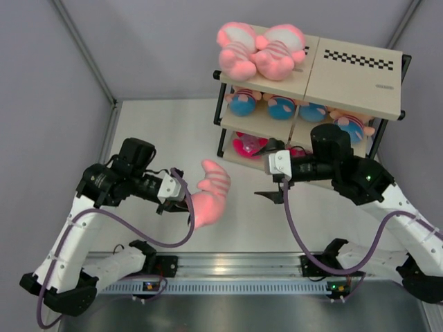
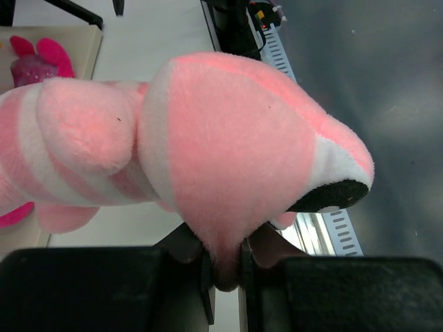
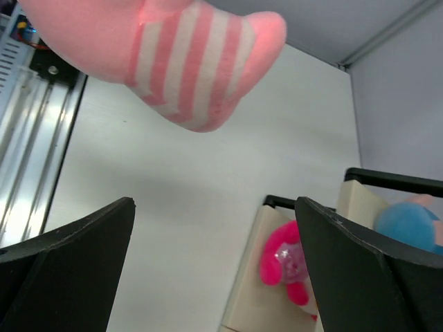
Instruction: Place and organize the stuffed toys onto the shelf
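Note:
My left gripper [image 1: 188, 204] is shut on a pink stuffed toy with a striped body [image 1: 210, 194] and holds it in the air above the table, left of the shelf [image 1: 353, 76]. In the left wrist view the jaws [image 2: 227, 270] pinch the toy's plush [image 2: 228, 152]. My right gripper [image 1: 267, 170] is open and empty in front of the shelf's lower tiers; its wrist view [image 3: 214, 228] shows the held toy [image 3: 180, 55] above. Two pink striped toys [image 1: 259, 50] lie on the top left board. Blue-shirted toys [image 1: 280, 107] fill the middle tier. A magenta toy [image 1: 248, 145] sits on the bottom board.
The shelf's top right board [image 1: 356, 79], with a checkered strip, holds nothing. The metal rail [image 1: 228, 266] with the arm bases runs along the near edge. Grey walls [image 1: 55, 104] close in the left and back. White table surface [image 1: 173, 131] lies left of the shelf.

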{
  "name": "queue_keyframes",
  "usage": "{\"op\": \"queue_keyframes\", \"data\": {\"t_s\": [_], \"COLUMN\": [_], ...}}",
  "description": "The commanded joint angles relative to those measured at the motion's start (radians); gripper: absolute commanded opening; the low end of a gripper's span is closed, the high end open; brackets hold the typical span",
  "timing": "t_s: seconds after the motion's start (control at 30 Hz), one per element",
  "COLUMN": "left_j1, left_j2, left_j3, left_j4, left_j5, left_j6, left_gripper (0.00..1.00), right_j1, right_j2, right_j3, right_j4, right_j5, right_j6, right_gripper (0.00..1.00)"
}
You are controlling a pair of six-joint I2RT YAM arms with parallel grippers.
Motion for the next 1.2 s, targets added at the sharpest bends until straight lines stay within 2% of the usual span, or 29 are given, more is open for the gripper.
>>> {"op": "queue_keyframes", "data": {"t_s": [0.0, 0.2, 0.43, 0.73, 1.0, 1.13, 1.17], "left_j1": [-0.011, -0.011, -0.012, -0.023, -0.022, -0.023, -0.022], "left_j2": [-0.010, -0.035, -0.032, -0.004, 0.027, 0.031, 0.036], "left_j3": [0.054, 0.065, 0.071, 0.061, 0.085, 0.085, 0.082], "left_j4": [-0.186, -0.184, -0.186, -0.186, -0.186, -0.186, -0.186], "left_j5": [0.095, 0.087, 0.076, 0.045, 0.016, 0.001, -0.019], "left_j6": [0.019, 0.020, 0.040, 0.073, 0.082, 0.083, 0.088], "left_gripper": [0.00, 0.00, 0.00, 0.00, 0.00, 0.00, 0.00], "right_j1": [-0.011, -0.011, -0.008, 0.006, 0.038, 0.041, 0.051], "right_j2": [0.037, 0.205, 0.343, 0.361, 0.355, 0.337, 0.335], "right_j3": [-0.010, 0.039, 0.140, 0.220, 0.244, 0.246, 0.249], "right_j4": [0.053, 0.185, 0.230, 0.041, -0.014, 0.001, 0.003], "right_j5": [-0.180, -0.295, -0.401, -0.457, -0.410, -0.438, -0.428], "right_j6": [0.049, 0.126, 0.181, 0.082, 0.051, 0.071, 0.083], "right_gripper": [0.99, 0.99, 1.00, 0.99, 1.00, 0.99, 0.96]}}
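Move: The pink striped toy hangs from the left fingers, its middle some 5 cm right of that hand, 3 cm ahead and about 2 cm lower. From the open right hand this toy is roughly 12 cm to the left, 5 cm back and 3 cm lower. A magenta toy on the bottom shelf sits some 18 cm ahead of the right hand, straight ahead, 28 cm down; the leftmost blue toy, one shelf up, is 22 cm ahead, 4 cm left, 8 cm lower. Leftward some 8 cm goes the right hand, wide open, dipping about 5 cm on the way and coming back up 3, then easing back slightly, until its fingers stand at the striped body. Its wrist turns nearly 30 degrees: the forward side tips down and the fingers swing counter-clockwise. The left hand keeps its pinch on the toy's head end and almost holds its place. ##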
